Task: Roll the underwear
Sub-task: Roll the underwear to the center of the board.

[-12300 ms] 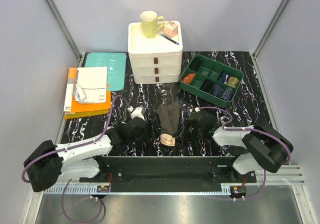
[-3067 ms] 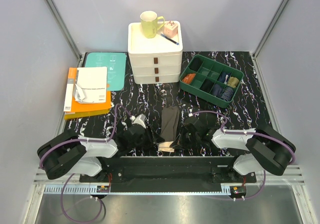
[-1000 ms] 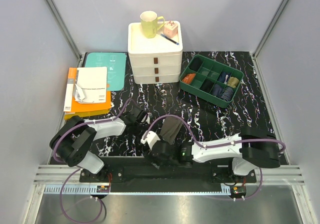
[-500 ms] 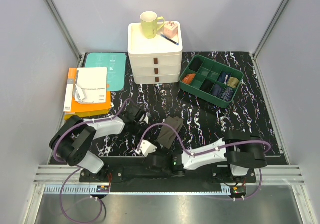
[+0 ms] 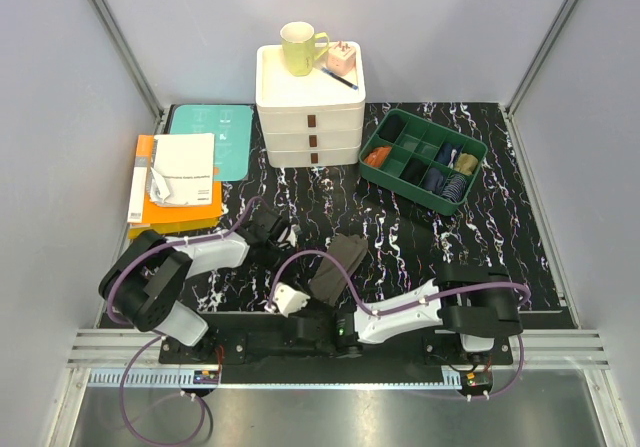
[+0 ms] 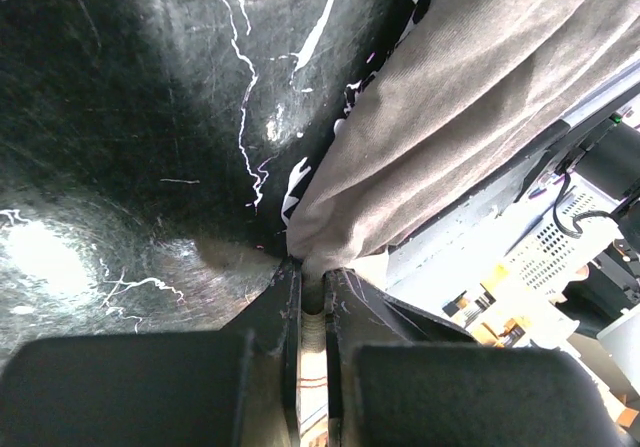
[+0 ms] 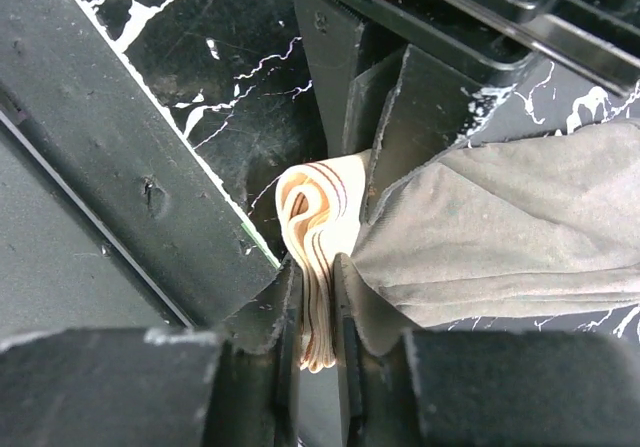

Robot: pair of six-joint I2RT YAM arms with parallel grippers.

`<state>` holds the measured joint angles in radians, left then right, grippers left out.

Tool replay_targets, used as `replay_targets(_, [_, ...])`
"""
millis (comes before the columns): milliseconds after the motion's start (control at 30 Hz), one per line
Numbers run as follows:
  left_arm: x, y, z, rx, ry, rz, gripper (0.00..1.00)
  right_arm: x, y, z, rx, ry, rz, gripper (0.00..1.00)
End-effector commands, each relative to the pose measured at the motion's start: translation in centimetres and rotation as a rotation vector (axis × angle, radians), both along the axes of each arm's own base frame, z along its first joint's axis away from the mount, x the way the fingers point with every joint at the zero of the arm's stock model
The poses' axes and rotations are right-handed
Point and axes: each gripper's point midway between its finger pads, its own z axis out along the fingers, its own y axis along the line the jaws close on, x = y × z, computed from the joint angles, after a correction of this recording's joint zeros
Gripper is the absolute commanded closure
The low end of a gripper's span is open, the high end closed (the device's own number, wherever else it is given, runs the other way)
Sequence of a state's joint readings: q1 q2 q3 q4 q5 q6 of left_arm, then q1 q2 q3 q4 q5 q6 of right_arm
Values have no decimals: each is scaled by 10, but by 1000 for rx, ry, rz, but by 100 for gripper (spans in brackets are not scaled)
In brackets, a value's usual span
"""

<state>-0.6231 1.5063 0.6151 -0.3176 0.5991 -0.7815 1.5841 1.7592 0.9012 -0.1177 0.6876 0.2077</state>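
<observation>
An olive-brown underwear lies folded into a narrow strip on the black marbled table, near the front edge. My left gripper comes at it from the left. In the left wrist view this gripper is shut on a pinched edge of the underwear. My right arm reaches far left along the front edge, with its gripper at the strip's near end. The right wrist view has the right gripper shut on the folded beige waistband, and the olive cloth spreads to the right.
A white drawer unit with a mug stands at the back. A green divided tray with sock bundles is at the back right. Books and a teal folder lie at the left. A black rail runs along the front edge.
The right gripper has shut on the waistband and its arm has slid further left along the front edge. The left gripper has come down and shut on the underwear's edge.
</observation>
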Motion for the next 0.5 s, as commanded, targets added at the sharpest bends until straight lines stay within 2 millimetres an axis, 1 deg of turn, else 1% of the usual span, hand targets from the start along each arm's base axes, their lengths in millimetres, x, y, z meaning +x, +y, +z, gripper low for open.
replay_targets(0, [11, -2, 18, -47, -63, 0, 88, -13, 12, 7, 63, 80, 56, 94])
replay_targets(33, [12, -1, 19, -45, -75, 8, 83, -16, 12, 2, 83, 139, 74, 96])
replay_targets(67, [16, 0, 25, -54, -105, 16, 76, -17, 14, 9, 122, 174, 80, 98])
replay_targets(100, [23, 5, 25, -40, -134, 42, 66, -17, 11, 5, 140, 207, 81, 99])
replay_targets(133, [26, 8, 27, -38, -152, 57, 61, -16, 9, 3, 153, 263, 86, 100])
replay_targets(167, [30, 11, 34, -46, -190, 73, 57, -14, 14, 13, 212, 289, 87, 100])
replay_targets(200, [35, 17, 32, -31, -204, 105, 53, -14, 12, 11, 237, 322, 93, 100])
replay_targets(233, [37, 21, 33, -30, -216, 121, 44, -11, 11, 12, 267, 378, 99, 100])
replay_targets(267, [39, 24, 38, -36, -240, 137, 41, -11, 13, 20, 308, 409, 103, 100])
replay_targets(300, [42, 31, 34, -17, -247, 170, 38, -11, 12, 20, 332, 437, 109, 100])
replay_targets(333, [43, 35, 33, -10, -259, 184, 34, -15, 12, 21, 350, 495, 135, 100])
replay_targets(367, [46, 38, 37, -10, -286, 200, 32, -7, 11, 24, 381, 520, 111, 100])
replay_targets(400, [48, 44, 33, 13, -304, 221, 31, -12, 12, 25, 408, 582, 146, 100])
replay_targets(433, [50, 47, 34, 22, -326, 231, 30, -11, 11, 25, 423, 616, 147, 100])
replay_targets(467, [55, 51, 39, 32, -374, 247, 29, 0, 9, 24, 448, 650, 119, 100])
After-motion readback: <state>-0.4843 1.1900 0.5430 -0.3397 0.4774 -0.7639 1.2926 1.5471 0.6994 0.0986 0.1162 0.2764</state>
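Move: The left fingers are shut on the grey cloth right beside the waistband end, the waistband lying about 2 cm behind them. The right fingers already pinch that folded cream waistband, level with their pads. The grey body's middle lies some 5 cm ahead and 7 cm right of the left hand, or roughly 7 cm ahead and 6 cm right of the right hand. The table's front edge runs about 5 cm behind the left hand, straight back. Forward, up and to its left, the left hand lets go of the grey cloth and pulls clear, opening wide as it travels about 6 cm away from the waistband. The right hand keeps its pinch on the folded waistband, swinging some 30 degrees so its fingers point more to the left and down, while easing forward and up by only a centimetre or so. ##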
